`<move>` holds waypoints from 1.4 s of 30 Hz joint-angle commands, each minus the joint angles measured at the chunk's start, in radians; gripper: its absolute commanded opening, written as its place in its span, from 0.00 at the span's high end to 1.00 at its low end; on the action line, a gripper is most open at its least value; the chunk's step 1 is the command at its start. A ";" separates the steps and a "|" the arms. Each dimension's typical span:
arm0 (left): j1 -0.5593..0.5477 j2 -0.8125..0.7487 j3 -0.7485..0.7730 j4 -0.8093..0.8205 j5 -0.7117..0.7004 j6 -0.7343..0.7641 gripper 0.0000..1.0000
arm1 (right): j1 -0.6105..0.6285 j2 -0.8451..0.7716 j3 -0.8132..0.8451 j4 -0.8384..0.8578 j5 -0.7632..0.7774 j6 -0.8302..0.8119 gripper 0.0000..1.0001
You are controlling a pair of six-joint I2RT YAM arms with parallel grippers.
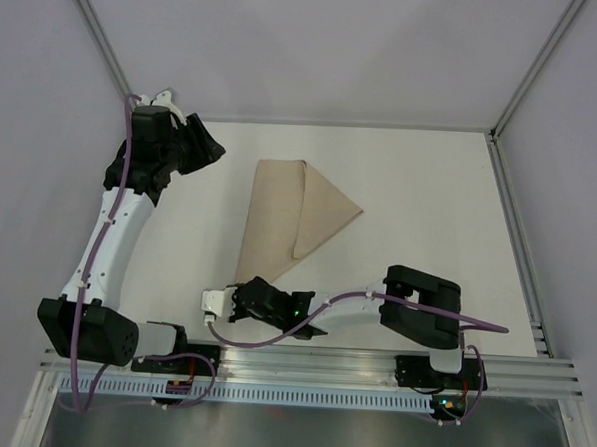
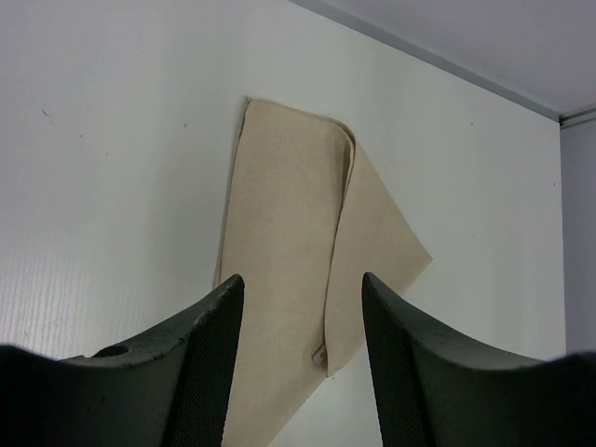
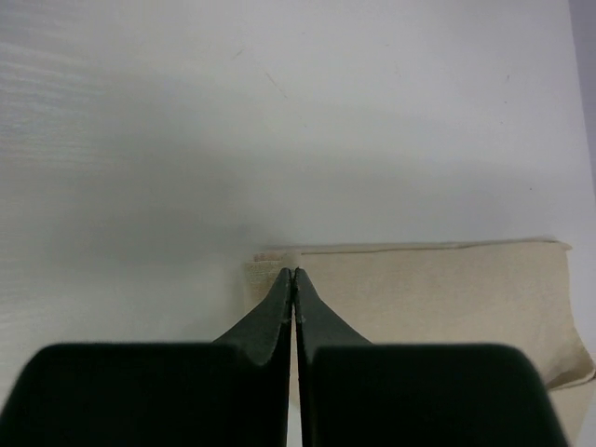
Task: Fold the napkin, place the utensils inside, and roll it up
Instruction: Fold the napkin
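Observation:
The tan napkin lies folded on the white table, a long strip with a triangular flap to its right. Its narrow end points toward the arm bases. My right gripper sits low at that near end. In the right wrist view its jaws are pressed together on the napkin's corner, the right gripper tips at the cloth edge. My left gripper hangs open at the far left, apart from the cloth. In the left wrist view the left gripper frames the napkin below with nothing held. The utensils are out of view.
A metal rail runs along the near edge by both arm bases. The right arm's elbow lies low over the near right table. Grey walls and frame posts bound the table at the back and sides.

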 commanded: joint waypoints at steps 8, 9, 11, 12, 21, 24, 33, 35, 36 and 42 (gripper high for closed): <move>0.009 0.034 0.011 0.047 0.056 -0.002 0.42 | -0.124 -0.183 0.024 -0.120 -0.022 0.102 1.00; 0.009 0.040 0.012 0.049 0.059 -0.005 0.42 | -0.139 -0.198 0.023 -0.129 -0.022 0.110 1.00; 0.009 0.047 0.014 0.055 0.066 -0.005 0.42 | -0.189 -0.224 0.017 -0.148 -0.027 0.116 1.00; 0.009 0.050 0.015 0.055 0.073 -0.005 0.42 | -0.209 -0.232 0.015 -0.154 -0.030 0.122 1.00; 0.010 0.097 0.043 0.060 0.105 -0.002 0.43 | -0.441 -0.303 0.000 -0.209 -0.061 0.159 1.00; 0.010 0.116 0.052 0.063 0.112 0.001 0.43 | -0.493 -0.315 0.000 -0.220 -0.065 0.159 1.00; 0.010 0.133 0.047 0.063 0.142 0.015 0.43 | -0.611 -0.310 -0.002 -0.231 -0.074 0.148 1.00; 0.010 0.139 0.046 0.063 0.145 0.018 0.43 | -0.633 -0.317 -0.003 -0.232 -0.074 0.151 1.00; 0.010 0.140 0.044 0.063 0.146 0.019 0.43 | -0.644 -0.318 -0.002 -0.235 -0.077 0.154 1.00; 0.009 0.160 0.035 0.072 0.165 0.022 0.43 | -0.656 -0.349 0.009 -0.257 -0.079 0.154 0.99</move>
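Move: The right hand's shut fingers already hold the napkin's near-left corner just off the table; it is bound for the middle of the folded-over right flap, about 19 cm ahead, 18 cm to its right and some 4 cm lower. The flap's near tip lies 8 cm ahead and 13 cm right, the napkin's right corner 20 cm ahead and 28 cm right, the far-left corner 31 cm ahead and 4 cm right. From the left hand the flap lies about 3 cm back, 23 cm right and 27 cm below. Keeping its pinch on the near corner, the right hand first lifts steeply, then sweeps it forward and to the right in an arc over the napkin, some 30 cm across the table and about 8 cm up in all, turning clockwise nearly 40 degrees and slowing above the right flap. Meanwhile the left hand, open and touching nothing, eases down about 4 cm and a little forward, still well above the table and left of the napkin. ##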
